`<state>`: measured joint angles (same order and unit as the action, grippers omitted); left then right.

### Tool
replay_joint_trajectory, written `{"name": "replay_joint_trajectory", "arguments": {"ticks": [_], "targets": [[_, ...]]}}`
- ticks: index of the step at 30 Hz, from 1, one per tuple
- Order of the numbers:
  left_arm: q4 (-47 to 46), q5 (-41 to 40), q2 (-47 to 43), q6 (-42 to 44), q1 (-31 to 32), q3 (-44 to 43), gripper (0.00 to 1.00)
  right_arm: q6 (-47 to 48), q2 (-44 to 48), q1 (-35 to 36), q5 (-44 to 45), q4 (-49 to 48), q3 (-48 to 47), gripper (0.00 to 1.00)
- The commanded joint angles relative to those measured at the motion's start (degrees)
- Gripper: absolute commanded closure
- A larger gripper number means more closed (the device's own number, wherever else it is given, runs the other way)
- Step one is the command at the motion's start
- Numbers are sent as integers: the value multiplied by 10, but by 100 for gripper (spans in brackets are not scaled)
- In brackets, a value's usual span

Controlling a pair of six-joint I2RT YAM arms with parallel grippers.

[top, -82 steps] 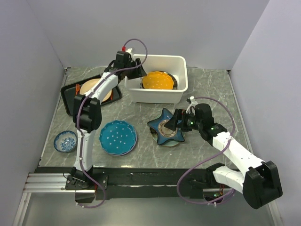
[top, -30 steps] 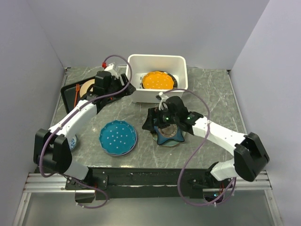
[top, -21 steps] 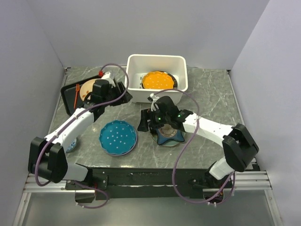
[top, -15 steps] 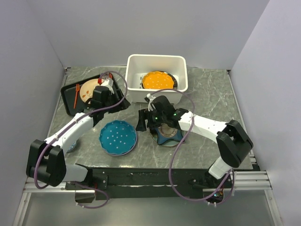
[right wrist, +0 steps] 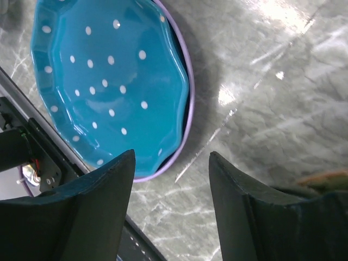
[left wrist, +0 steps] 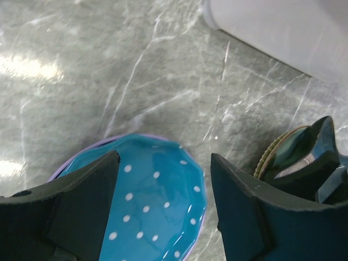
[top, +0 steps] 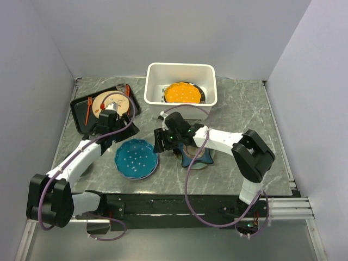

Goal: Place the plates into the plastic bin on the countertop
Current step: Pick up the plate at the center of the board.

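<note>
A blue dotted plate (top: 136,159) lies flat on the grey countertop (top: 239,114), near the front left. My left gripper (top: 126,132) hangs open just above its far rim, and in the left wrist view the plate (left wrist: 147,212) shows between the open fingers (left wrist: 165,161). My right gripper (top: 159,140) is open beside the plate's right rim, with bare countertop between its fingers (right wrist: 171,155) and the plate (right wrist: 109,81) just beyond. A navy star-shaped plate (top: 197,155) sits on a paler dish under the right arm. The white plastic bin (top: 213,81) holds an orange plate (top: 182,93).
A black tray (top: 80,111) with a beige plate (top: 106,102) and an orange utensil (top: 88,110) stands at the back left. The bin's wall (left wrist: 283,27) and the star plate's point (left wrist: 304,152) lie close to the left gripper. Walls enclose the countertop.
The left arm has swung back from the bin, down to the blue dotted plate. The right gripper has moved left off the star plate, and its jaws have narrowed.
</note>
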<state>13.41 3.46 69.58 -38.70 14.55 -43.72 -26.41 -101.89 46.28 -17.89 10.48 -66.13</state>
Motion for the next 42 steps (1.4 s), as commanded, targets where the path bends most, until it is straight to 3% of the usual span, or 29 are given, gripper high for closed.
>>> {"name": "replay_joint_trajectory", "arguments": {"ticks": [1,12,16,20,28,42], "targets": [[14,-14,-31,-9,-10,9,27,-2,-31,13,9,-7,-49,39],[15,-7,-38,-5,-22,28,27,-6,-117,36,70,38,-111,44],[21,-9,-42,-4,-28,32,27,-5,-125,36,103,57,-120,77],[21,-12,-46,-3,-35,40,27,0,-125,36,151,80,-126,91],[8,-7,-36,-2,-39,65,27,8,-111,30,234,116,-136,94],[40,-32,-71,-9,-39,80,31,7,-107,-4,253,122,-114,95]]}}
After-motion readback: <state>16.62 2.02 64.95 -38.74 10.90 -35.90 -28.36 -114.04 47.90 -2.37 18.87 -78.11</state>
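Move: From the right hand, the middle of the blue dotted plate, stacked on a purple one, lies about 10 cm left, 5 cm back and 6 cm below; the star plate is some 15 cm right and 4 cm back, the bin about 20 cm ahead and 9 cm right, its middle some 3 cm lower. From the left hand, the blue plate is about 13 cm straight back and 11 cm down, the tray 12 cm left, 7 cm ahead and 12 cm down. The right hand sinks about 5 cm while edging left onto the blue plate's right-hand rim, shuts its fingers across the rim, with the purple plate's edge between them as well, then without lifting drags it some 3 cm forward and 3 cm right as the fingers tip about 15 degrees further down and the hand turns a little clockwise. Meanwhile the left hand, still open and clear of the plates, eases down about 4 cm, back and to the left, towards the blue plate's far left side. ##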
